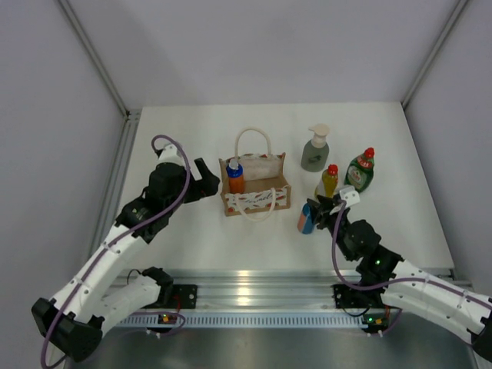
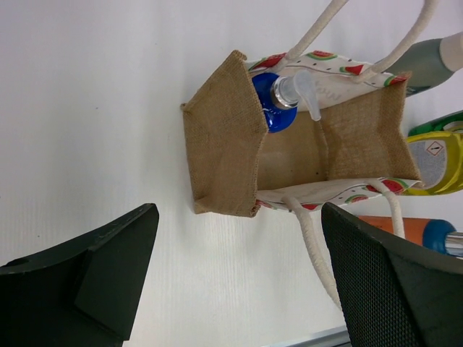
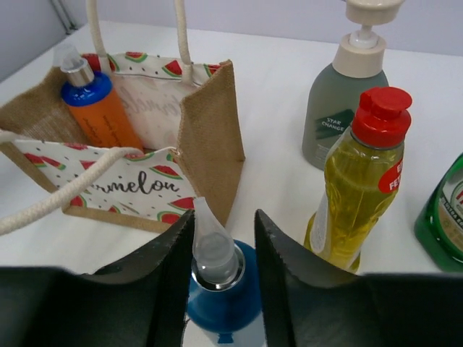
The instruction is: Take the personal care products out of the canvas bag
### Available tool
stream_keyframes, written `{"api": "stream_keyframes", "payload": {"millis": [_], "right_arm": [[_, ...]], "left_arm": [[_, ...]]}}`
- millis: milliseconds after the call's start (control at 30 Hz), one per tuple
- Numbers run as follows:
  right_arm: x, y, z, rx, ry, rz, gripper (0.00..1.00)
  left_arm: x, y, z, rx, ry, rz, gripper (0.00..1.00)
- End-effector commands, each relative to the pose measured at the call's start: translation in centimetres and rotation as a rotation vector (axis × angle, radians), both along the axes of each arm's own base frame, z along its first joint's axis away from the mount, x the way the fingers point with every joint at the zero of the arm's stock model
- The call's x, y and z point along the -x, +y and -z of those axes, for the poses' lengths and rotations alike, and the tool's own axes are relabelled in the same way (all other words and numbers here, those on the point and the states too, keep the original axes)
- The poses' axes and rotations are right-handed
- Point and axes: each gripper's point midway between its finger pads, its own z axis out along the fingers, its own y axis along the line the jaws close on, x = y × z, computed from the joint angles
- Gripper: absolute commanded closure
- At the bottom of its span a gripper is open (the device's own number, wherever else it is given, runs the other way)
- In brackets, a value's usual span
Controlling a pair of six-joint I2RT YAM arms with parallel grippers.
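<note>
The canvas bag (image 1: 257, 187) stands upright mid-table with the orange blue-capped bottle (image 1: 235, 178) inside at its left end; both also show in the right wrist view, the bag (image 3: 206, 137) and the bottle (image 3: 101, 116). My right gripper (image 1: 317, 207) is opening around the blue light-capped bottle (image 3: 217, 289), which stands upright just right of the bag (image 1: 306, 220). The yellow bottle (image 1: 330, 181), green bottle (image 1: 360, 171) and grey-green pump bottle (image 1: 315, 149) stand on the table to the right. My left gripper (image 1: 204, 178) is open and empty, just left of the bag (image 2: 224, 144).
The yellow bottle (image 3: 358, 181) stands close beside my right gripper's right finger, with the pump bottle (image 3: 340, 108) behind it. The bag's front rope handle hangs loose over its side; the back one stands up. Grey walls enclose the white table (image 1: 192, 138) on three sides.
</note>
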Motion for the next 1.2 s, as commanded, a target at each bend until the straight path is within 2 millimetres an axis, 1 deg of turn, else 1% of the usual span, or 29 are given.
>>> {"api": "stream_keyframes", "payload": {"millis": [0, 33, 67, 100, 200, 267, 300, 367, 433, 467, 500, 533, 567, 600, 633, 667, 700, 733, 767, 833, 867, 900, 1033, 1067, 1100, 1167], "right_arm": [[-0.3, -0.4, -3.5, -0.120, -0.067, 0.030, 0.63], [-0.3, -0.3, -3.3, -0.106, -0.055, 0.029, 0.52], [-0.4, -0.2, -3.3, -0.102, -0.053, 0.027, 0.48], [-0.4, -0.1, -3.7, -0.102, -0.054, 0.023, 0.46], [-0.4, 0.1, -3.7, -0.089, -0.048, 0.015, 0.39], [-0.3, 0.3, -4.1, -0.097, -0.052, 0.003, 0.29], [-0.2, 0.3, -4.2, -0.099, -0.051, -0.002, 0.26], [0.0, 0.5, -4.7, -0.108, -0.050, -0.016, 0.26], [0.2, 0.3, -5.5, -0.137, -0.051, -0.020, 0.25], [0.4, 0.3, -5.8, -0.135, -0.046, -0.025, 0.25], [0.5, 0.2, -6.1, -0.141, -0.049, -0.028, 0.25], [0.8, 0.0, -6.7, -0.157, -0.056, -0.032, 0.25], [0.9, -0.1, -7.3, -0.169, -0.061, -0.037, 0.24], [1.2, -0.1, -7.2, -0.158, -0.052, -0.045, 0.24], [1.5, -0.3, -7.9, -0.171, -0.063, -0.054, 0.15], [1.8, -0.3, -8.5, -0.181, -0.069, -0.071, 0.07], [2.0, -0.4, -8.4, -0.174, -0.062, -0.075, 0.01], [2.2, -0.5, -8.9, -0.184, -0.070, -0.082, 0.00], [2.4, -0.6, -9.2, -0.188, -0.075, -0.088, 0.01], [2.6, -0.7, -9.2, -0.184, -0.071, -0.093, 0.01], [2.7, -0.7, -9.3, -0.181, -0.069, -0.096, 0.00], [2.7, -0.7, -9.3, -0.180, -0.066, -0.097, 0.01], [2.8, -0.8, -9.0, -0.174, -0.055, -0.098, 0.01], [2.9, -0.8, -9.0, -0.174, -0.053, -0.098, 0.00], [2.9, -0.9, -9.0, -0.175, -0.054, -0.099, 0.01], [2.9, -0.9, -9.1, -0.175, -0.054, -0.098, 0.00]], "left_arm": [[0.1, 0.4, -3.5, 0.007, -0.087, 0.007, 0.02], [0.4, -0.1, -3.8, 0.020, -0.087, 0.037, 0.02], [0.5, -0.4, -4.4, 0.032, -0.096, 0.052, 0.02], [0.5, -0.7, -4.7, 0.040, -0.101, 0.067, 0.02], [0.5, -1.4, -5.5, 0.047, -0.106, 0.103, 0.02], [0.2, -1.6, -6.1, 0.047, -0.116, 0.111, 0.02], [-0.2, -1.9, -5.8, 0.035, -0.104, 0.118, 0.02], [-0.8, -1.9, -5.9, 0.027, -0.099, 0.105, 0.03], [-1.9, -2.1, -5.8, -0.002, -0.092, 0.085, 0.04], [-2.6, -1.6, -5.9, -0.029, -0.098, 0.047, 0.06], [-3.1, -1.9, -6.7, -0.035, -0.113, 0.041, 0.07], [-3.9, -2.3, -6.2, -0.059, -0.098, 0.038, 0.08], [-4.5, -2.3, -6.3, -0.079, -0.104, 0.016, 0.09], [-4.9, -2.8, -6.4, -0.106, -0.109, 0.026, 0.11], [-5.8, -3.5, -6.7, -0.122, -0.110, 0.027, 0.14], [-6.2, -4.1, -6.7, -0.132, -0.113, 0.029, 0.17], [-6.8, -4.0, -6.8, -0.157, -0.117, 0.008, 0.18], [-7.3, -4.3, -7.3, -0.162, -0.128, -0.004, 0.18], [-7.7, -5.3, -6.9, -0.192, -0.134, 0.015, 0.19], [-8.2, -6.1, -6.8, -0.233, -0.161, 0.024, 0.19], [-8.6, -6.5, -6.4, -0.252, -0.164, 0.024, 0.20], [-8.8, -6.9, -6.6, -0.257, -0.181, 0.025, 0.22], [-9.7, -6.4, -5.4, -0.284, -0.179, -0.035, 0.26], [-9.9, -6.4, -5.1, -0.295, -0.177, -0.047, 0.28], [-10.2, -6.2, -4.3, -0.309, -0.162, -0.072, 0.30], [-10.4, -6.2, -3.7, -0.310, -0.151, -0.110, 0.31]]}}
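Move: Inside the bag's left end, the bagged bottle with the blue collar stands about 10 cm ahead of the left hand and 6 cm to its right, its middle some 10 cm lower; the bag's middle is about 5 cm to the right of that bottle and 2 cm nearer. The right hand has the set-down bottle by its neck, its middle roughly 8 cm straight below; the yellow bottle stands 9 cm ahead and 5 cm to the right. Rising about 4.5 cm first, the left hand then swings forward some 9 cm and right 6.5 cm towards the bagged bottle, sinking 2 cm at the end; it rolls its left side up nearly 20 degrees and partly closes its fingers on nothing. The right fingers open wide, let go of the set-down bottle's neck and lift some 8 cm, drawing back slightly. ##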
